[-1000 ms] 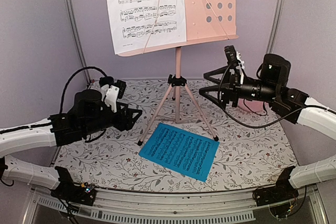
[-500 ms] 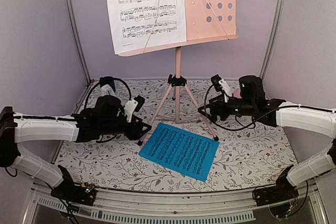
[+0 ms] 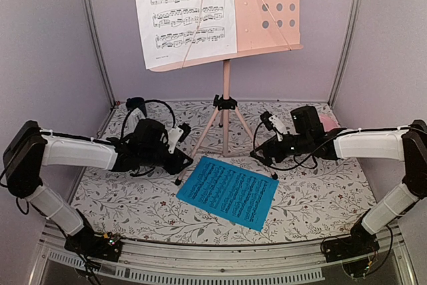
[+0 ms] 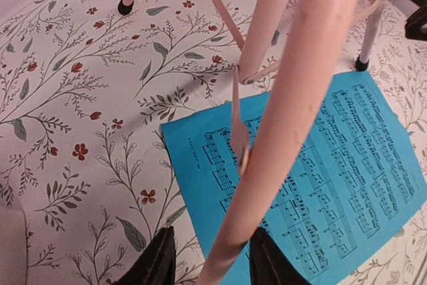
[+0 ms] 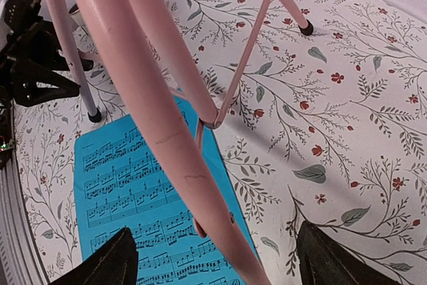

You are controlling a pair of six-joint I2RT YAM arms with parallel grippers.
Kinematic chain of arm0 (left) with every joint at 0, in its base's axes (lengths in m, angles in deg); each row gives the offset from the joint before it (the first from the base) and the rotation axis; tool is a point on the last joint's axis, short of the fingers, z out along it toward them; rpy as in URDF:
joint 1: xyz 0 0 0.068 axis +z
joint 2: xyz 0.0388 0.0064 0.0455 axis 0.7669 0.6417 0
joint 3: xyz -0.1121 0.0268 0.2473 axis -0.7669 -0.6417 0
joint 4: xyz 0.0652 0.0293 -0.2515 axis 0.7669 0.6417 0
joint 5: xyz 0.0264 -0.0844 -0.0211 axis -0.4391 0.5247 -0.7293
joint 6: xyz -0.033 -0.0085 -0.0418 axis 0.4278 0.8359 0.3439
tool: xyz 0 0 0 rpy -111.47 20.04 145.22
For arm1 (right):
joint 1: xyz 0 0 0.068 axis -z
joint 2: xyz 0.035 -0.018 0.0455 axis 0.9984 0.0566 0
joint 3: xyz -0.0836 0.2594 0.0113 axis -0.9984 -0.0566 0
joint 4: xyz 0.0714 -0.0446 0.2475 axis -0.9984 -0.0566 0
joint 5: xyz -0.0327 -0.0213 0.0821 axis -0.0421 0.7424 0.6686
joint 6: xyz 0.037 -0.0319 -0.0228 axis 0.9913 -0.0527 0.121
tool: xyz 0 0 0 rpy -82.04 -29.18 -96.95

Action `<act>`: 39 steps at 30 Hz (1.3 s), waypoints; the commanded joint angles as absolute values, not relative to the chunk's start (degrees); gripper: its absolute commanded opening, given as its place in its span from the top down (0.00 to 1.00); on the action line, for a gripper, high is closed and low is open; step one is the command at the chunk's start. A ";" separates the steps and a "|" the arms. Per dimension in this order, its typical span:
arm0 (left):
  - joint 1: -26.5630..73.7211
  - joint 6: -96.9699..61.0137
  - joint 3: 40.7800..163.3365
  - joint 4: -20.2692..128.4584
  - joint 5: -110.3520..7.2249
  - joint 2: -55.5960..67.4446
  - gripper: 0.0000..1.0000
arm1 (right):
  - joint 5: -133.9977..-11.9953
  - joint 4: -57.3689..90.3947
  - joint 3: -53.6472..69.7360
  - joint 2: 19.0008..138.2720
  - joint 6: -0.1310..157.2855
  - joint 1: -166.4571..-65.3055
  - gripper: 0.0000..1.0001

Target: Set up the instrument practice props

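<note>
The pink music stand (image 3: 226, 91) stands at the back middle of the table, and a white sheet of music (image 3: 187, 11) rests on its perforated desk (image 3: 267, 11). On the table in front of the tripod lies a bright blue sheet (image 3: 227, 191). My left gripper (image 3: 187, 160) is low at the left front leg (image 4: 293, 98). The leg runs between its half-closed jaws (image 4: 212, 258), touching the right finger, with a gap at the left one. My right gripper (image 3: 261, 155) is wide open around the right front leg (image 5: 147, 78), touching neither finger (image 5: 213, 261).
A dark blue cup (image 3: 137, 104) stands at the back left and a pink plate (image 3: 327, 122) at the back right behind my right arm. The floral mat (image 3: 133, 198) is walled in on three sides. The blue sheet (image 4: 320, 178) lies between and in front of both legs.
Both arms have come down and inward from beside the stand to its front legs. The left jaws have narrowed around their leg; the right jaws stay wide.
</note>
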State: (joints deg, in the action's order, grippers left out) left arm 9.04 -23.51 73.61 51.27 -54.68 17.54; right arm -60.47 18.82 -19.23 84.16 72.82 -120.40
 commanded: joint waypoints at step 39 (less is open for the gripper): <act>12.82 -34.02 89.85 50.32 -58.02 35.03 1.00 | -67.23 21.27 -16.87 93.62 69.77 -115.06 1.00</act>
State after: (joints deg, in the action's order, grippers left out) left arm 10.44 -33.57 88.72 50.02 -56.45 33.17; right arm -65.83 20.44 -15.65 94.00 63.97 -115.68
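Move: The lower left leg of the stand already runs between my left hand's half-open fingers, about 1 cm ahead, 1 cm right and 1 cm lower. My right hand has the stand's lower right leg about 2 cm straight ahead and 3 cm below. The foot of the centre post is some 8 cm ahead and 13 cm right of my left hand; the blue sheet's middle is about 8 cm back, 13 cm right and 7 cm below that hand. I shut my left fingers on the left leg and, gripping it, push the stand forward, about 6 cm in all with some 4 cm to the right. My right hand goes forward about 5 cm, down 4 or so and 3 to the right, following the right leg with its fingers half closed, then pinches it low down. ##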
